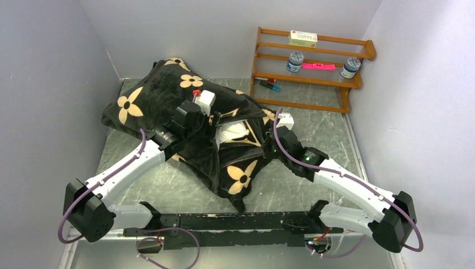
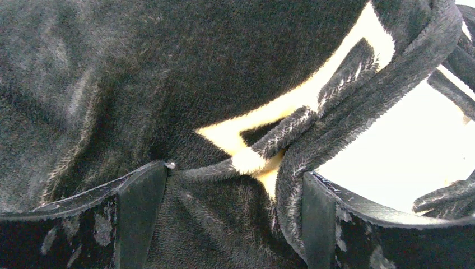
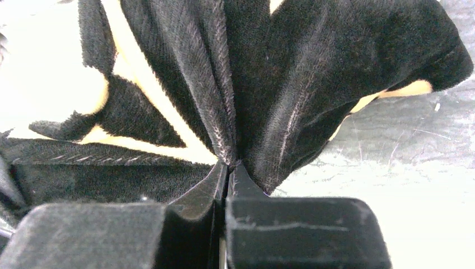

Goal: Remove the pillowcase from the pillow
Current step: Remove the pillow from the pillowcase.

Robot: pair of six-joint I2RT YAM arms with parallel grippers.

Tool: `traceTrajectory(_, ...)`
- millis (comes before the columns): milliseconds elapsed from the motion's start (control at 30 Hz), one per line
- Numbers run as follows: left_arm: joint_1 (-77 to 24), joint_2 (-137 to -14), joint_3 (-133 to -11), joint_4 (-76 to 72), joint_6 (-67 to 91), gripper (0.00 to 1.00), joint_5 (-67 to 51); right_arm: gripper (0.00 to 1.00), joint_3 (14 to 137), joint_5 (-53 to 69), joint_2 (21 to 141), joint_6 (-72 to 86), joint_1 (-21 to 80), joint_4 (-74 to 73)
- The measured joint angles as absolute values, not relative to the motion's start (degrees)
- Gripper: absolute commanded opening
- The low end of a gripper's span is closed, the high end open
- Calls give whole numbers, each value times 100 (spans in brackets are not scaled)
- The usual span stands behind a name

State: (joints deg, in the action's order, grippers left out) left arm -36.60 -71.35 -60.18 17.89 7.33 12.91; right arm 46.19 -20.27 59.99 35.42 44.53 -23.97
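The black plush pillowcase (image 1: 157, 95) with tan flowers lies over the pillow at the table's left and middle. The white pillow (image 1: 231, 133) shows through the cover's open end. My left gripper (image 1: 214, 119) rests on the cover beside that opening. In the left wrist view its fingers (image 2: 140, 213) stand wide apart, so the left gripper (image 2: 235, 213) is open, with plush fabric (image 2: 224, 235) bulging between them and the white pillow (image 2: 403, 151) to the right. My right gripper (image 1: 273, 140) is at the opening's right edge. The right gripper (image 3: 229, 166) is shut, pinching a gathered fold of the pillowcase (image 3: 269, 84).
A wooden rack (image 1: 336, 81) stands at the back right with two jars (image 1: 295, 60), a small box (image 1: 302, 38), a pink item (image 1: 318, 66) and a marker (image 1: 270, 86). Walls close in on both sides. Grey-green marbled tabletop (image 1: 319, 126) shows to the right of the cover.
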Motion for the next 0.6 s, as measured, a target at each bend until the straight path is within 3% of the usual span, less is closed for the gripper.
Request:
traceTrajectory(133,-3610,-7161,-6018,1758,670,86,1109,15,4582,-1894,5922,3411,4416,-2204)
traceTrajectory(367,-3492,-7164,-6018,1702,563,86,738,77,5078,-1745,6370,2794,4303,-2051)
traceTrajectory(500,-3468,-7164,-6016,1697,521,87,556,93,5850,-1756,6879,2528,4276,-2049)
traceTrajectory(600,-3461,-7164,-6016,1693,515,87,475,98,6307,-1732,7116,2445,4276,-1933)
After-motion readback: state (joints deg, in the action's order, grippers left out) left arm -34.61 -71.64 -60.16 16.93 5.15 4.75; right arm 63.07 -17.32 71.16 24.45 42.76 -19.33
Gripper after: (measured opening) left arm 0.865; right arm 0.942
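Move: The white pillow, showing through the pillowcase's open mouth, lies about 11 cm left and 5 cm ahead of the right hand, some 3 cm lower. The case edge is already pinched in that hand's shut fingers; the mouth's far rim runs about 9 cm ahead and 9 cm left, while the case's near corner is roughly 19 cm back and 9 cm left, well below. From the left hand, the pillow is about 7 cm right, 3 cm back and 4 cm down. The pinched pillowcase edge is let go as the right fingers spread from shut to nearly wide open; the right hand then lifts about 8 cm while going some 6 cm forward and 4 cm left, away from the released edge and higher above the cloth, fingertips tipping up about 10 degrees. The left hand stays at the mouth, fingers still spread on the case, turning only slightly clockwise. ##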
